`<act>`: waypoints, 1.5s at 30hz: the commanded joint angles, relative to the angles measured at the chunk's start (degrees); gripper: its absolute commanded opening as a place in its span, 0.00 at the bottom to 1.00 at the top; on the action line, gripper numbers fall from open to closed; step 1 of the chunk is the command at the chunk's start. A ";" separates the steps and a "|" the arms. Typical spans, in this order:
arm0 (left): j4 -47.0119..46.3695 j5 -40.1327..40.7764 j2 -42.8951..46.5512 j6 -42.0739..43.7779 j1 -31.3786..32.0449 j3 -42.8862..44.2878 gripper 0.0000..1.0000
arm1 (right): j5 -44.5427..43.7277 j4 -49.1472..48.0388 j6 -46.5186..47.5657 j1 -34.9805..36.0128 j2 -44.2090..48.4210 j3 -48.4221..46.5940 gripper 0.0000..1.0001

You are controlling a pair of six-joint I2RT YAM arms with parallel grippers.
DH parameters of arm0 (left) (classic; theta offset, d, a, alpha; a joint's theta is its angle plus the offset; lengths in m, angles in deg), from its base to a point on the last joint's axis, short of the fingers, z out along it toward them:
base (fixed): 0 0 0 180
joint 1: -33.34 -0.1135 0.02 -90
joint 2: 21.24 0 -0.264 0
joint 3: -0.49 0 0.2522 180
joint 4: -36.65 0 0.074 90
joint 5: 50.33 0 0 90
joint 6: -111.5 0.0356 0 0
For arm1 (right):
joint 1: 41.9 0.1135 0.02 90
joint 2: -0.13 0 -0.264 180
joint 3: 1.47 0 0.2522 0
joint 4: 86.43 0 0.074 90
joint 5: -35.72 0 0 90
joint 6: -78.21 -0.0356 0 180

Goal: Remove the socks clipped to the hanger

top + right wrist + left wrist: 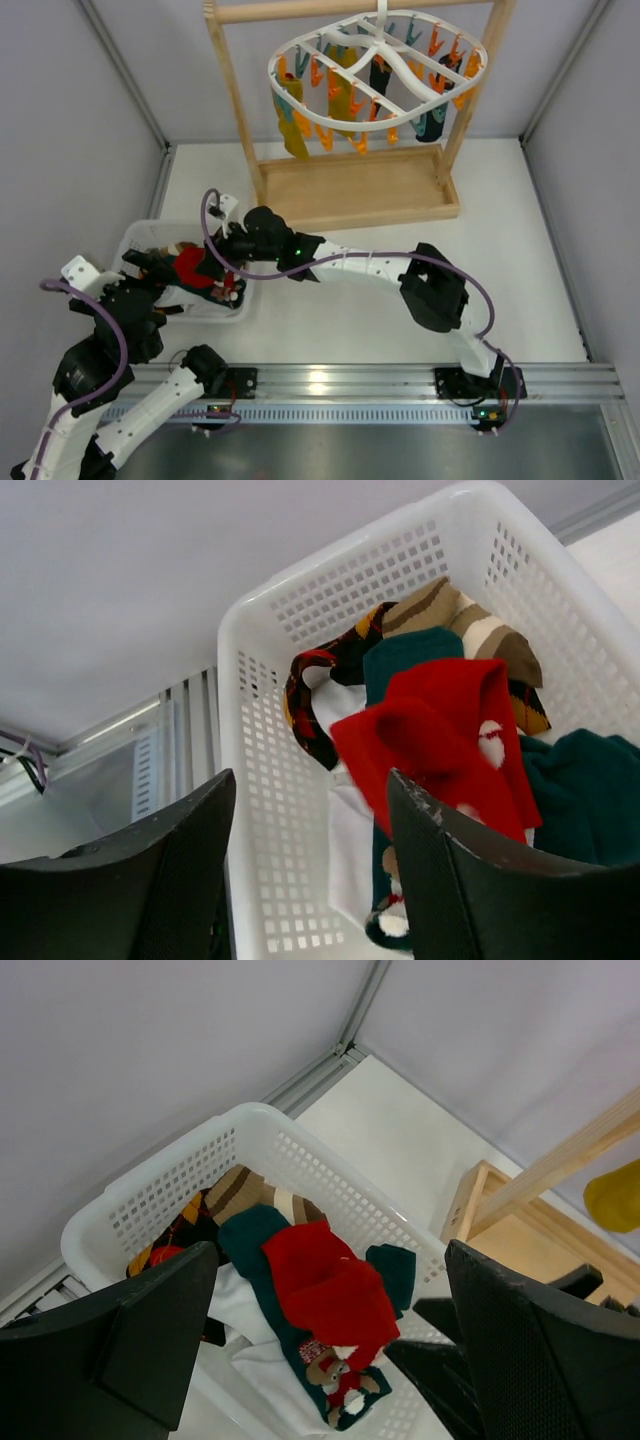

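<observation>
The white oval hanger point(322, 122) hangs from the wooden rack at the back, with orange and teal clips. Mustard-yellow socks point(291, 128) and dark socks point(431, 124) are still clipped under it. A red sock point(192, 266) point(330, 1295) point(440, 735) lies loose on top of the pile in the white basket point(135, 232) point(250, 1120) point(330, 590). My right gripper point(226, 276) point(310, 780) hovers over the basket, open, with nothing between its fingers. My left gripper point(158, 290) point(330, 1250) is wide open above the same basket and holds nothing.
The basket also holds a teal sock with a reindeer point(350, 1380), a brown striped sock point(470, 620) and a white one. The wooden rack point(350, 190) stands on its base board at the back. Grey walls close in both sides. The right arm's fingers point(440, 1365) show in the left wrist view.
</observation>
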 commanded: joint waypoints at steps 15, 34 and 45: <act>-2.99 -4.37 -2.84 0.26 0.20 -2.09 0.99 | -7.24 -10.25 2.49 -9.70 29.58 35.40 0.98; -47.44 -44.01 -23.04 11.06 0.20 -13.43 0.99 | -18.14 -4.13 1.61 -20.95 76.47 71.29 1.00; -80.84 -45.50 -52.47 23.91 -1.29 -7.29 0.99 | -20.34 13.81 5.04 -21.39 98.39 72.08 1.00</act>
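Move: The nearer mustard sock on the hanger is some 32 cm ahead of the left hand, 27 cm to its right and a few centimetres above; the second mustard sock hangs about 8 cm right of and 8 cm beyond that one. From the right hand, the dark sock is roughly 43 cm to the right, 27 cm ahead and 13 cm up. The red sock in the basket lies about 5 cm ahead of the right hand, 5 cm to its left and 15 cm below. The right hand finishes opening its half-open fingers and sweeps about 40 cm right, away from the basket and towards the dark sock's side of the hanger, bulging forward and dipping on the way before it comes back and climbs to end some 8 cm higher, turned about 40 degrees clockwise. The left hand first waits for it to clear, then with fingers wide open swings about 27 cm right and 18 cm forward, sinking a little and turning some 45 degrees clockwise, across the basket towards the nearer mustard sock, to stop short of it in front of the wooden stand. ##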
